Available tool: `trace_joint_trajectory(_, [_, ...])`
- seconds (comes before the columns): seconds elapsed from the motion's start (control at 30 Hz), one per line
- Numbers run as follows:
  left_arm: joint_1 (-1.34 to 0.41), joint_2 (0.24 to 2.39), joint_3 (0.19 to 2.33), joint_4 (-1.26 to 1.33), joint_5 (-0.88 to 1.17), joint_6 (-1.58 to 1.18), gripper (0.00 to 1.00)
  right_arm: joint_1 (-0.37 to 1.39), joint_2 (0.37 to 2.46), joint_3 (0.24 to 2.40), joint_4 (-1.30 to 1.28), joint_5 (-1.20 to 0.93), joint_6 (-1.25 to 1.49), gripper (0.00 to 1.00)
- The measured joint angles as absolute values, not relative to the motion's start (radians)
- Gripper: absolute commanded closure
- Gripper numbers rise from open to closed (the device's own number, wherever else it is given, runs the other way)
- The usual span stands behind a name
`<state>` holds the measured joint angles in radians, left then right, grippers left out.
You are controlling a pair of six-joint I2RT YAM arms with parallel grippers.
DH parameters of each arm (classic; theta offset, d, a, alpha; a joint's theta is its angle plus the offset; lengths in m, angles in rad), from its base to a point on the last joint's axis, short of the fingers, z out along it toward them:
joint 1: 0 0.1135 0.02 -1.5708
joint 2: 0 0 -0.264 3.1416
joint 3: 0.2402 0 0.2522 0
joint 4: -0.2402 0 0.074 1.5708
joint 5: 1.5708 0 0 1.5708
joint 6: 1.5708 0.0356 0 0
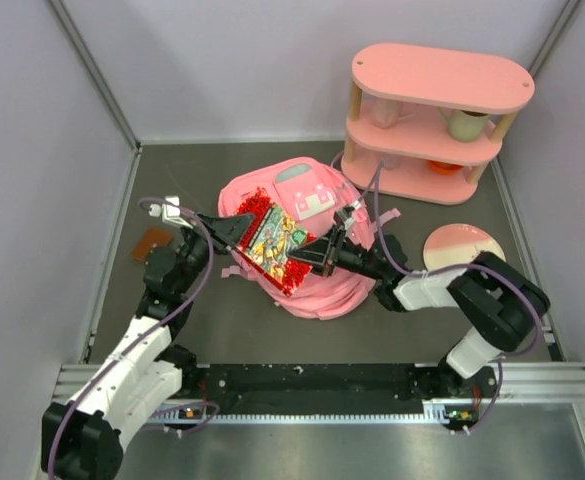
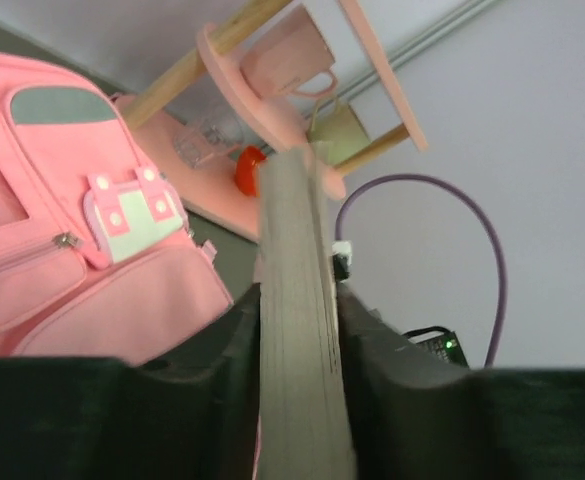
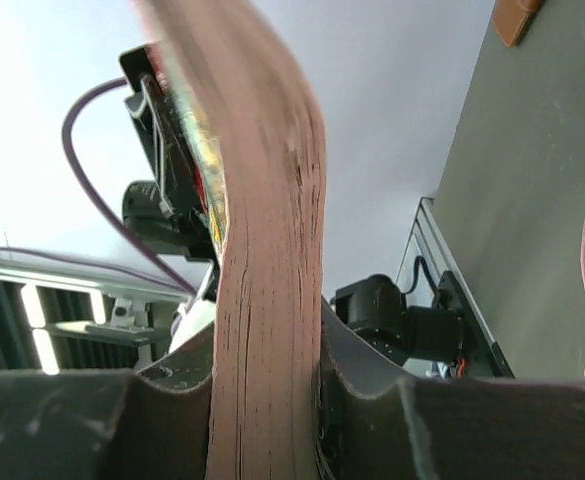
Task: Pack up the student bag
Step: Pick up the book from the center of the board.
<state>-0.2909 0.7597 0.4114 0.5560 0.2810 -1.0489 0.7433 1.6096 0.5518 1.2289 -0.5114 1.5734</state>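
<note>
The student bag [image 1: 322, 292], a pink backpack, lies in the middle of the table with its front pockets [image 2: 62, 240] facing up. Above it hangs a thick book [image 1: 272, 245] with a red, colourful cover, tilted and held at its right end. My left gripper [image 1: 234, 228] is opening around its left edge; in the left wrist view the page block [image 2: 294, 200] runs up between the jaws [image 2: 297, 300]. My right gripper [image 1: 317, 255] is shut on the book's right edge, and the pages [image 3: 272, 220] fill the gap between its jaws [image 3: 267, 335].
A pink oval shelf unit [image 1: 432, 120] stands at the back right with a cup [image 1: 467, 123] and an orange item [image 1: 444, 167] on its shelves. A pink plate [image 1: 462, 245] lies right of the bag. A small brown item [image 1: 154, 242] lies at the left. Walls close in the table.
</note>
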Motion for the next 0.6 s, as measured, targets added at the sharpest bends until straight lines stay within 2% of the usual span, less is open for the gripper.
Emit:
trace_joint_trajectory(0.1, [-0.294,0.757,0.434,0.471,0.283,-1.003,0.08,0.744,1.543,0.502,1.182,-0.482,1.525,1.0])
trace_joint_trajectory(0.17, [-0.297,0.756,0.482,0.367,0.285,-0.948,0.03,0.743,1.433,0.458,1.069,-0.448,1.462,1.0])
trace_joint_trajectory(0.33, [-0.297,0.743,0.615,0.124,0.236,-0.782,0.01,0.741,1.097,0.451,0.596,-0.281,1.258,1.0])
trace_joint_trajectory(0.47, [-0.297,0.744,0.67,-0.022,0.216,-0.654,0.01,0.736,0.852,0.494,0.188,-0.03,1.121,1.0])
trace_joint_trajectory(0.6, [-0.334,0.805,0.725,-0.142,0.183,-0.541,0.01,0.735,0.666,0.5,-0.094,0.205,1.055,1.0])
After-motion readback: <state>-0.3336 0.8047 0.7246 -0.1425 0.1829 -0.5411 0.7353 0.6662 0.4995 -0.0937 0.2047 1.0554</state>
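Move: The book is already pinched by both hands: its middle lies about 7 cm to the right of the left hand, some 2 cm back and slightly lower, and about 7 cm to the left of the right hand, 3 cm ahead and slightly higher. The bag lies below, its middle roughly 12 cm ahead of the right hand, 3 cm left and 17 cm down. From the right hand, the plate is some 42 cm right, 13 cm ahead and 22 cm down. The book passes wholly to the right hand: the left fingers spread wide and let go of its left edge, that hand rolling some 30 degrees, left side up, and sinking about 4 cm. With its grip kept, the right hand first eases back a little, then sweeps right, faster and faster, about 16 cm in all, towards the plate while swinging clockwise and rolling its left side down. ##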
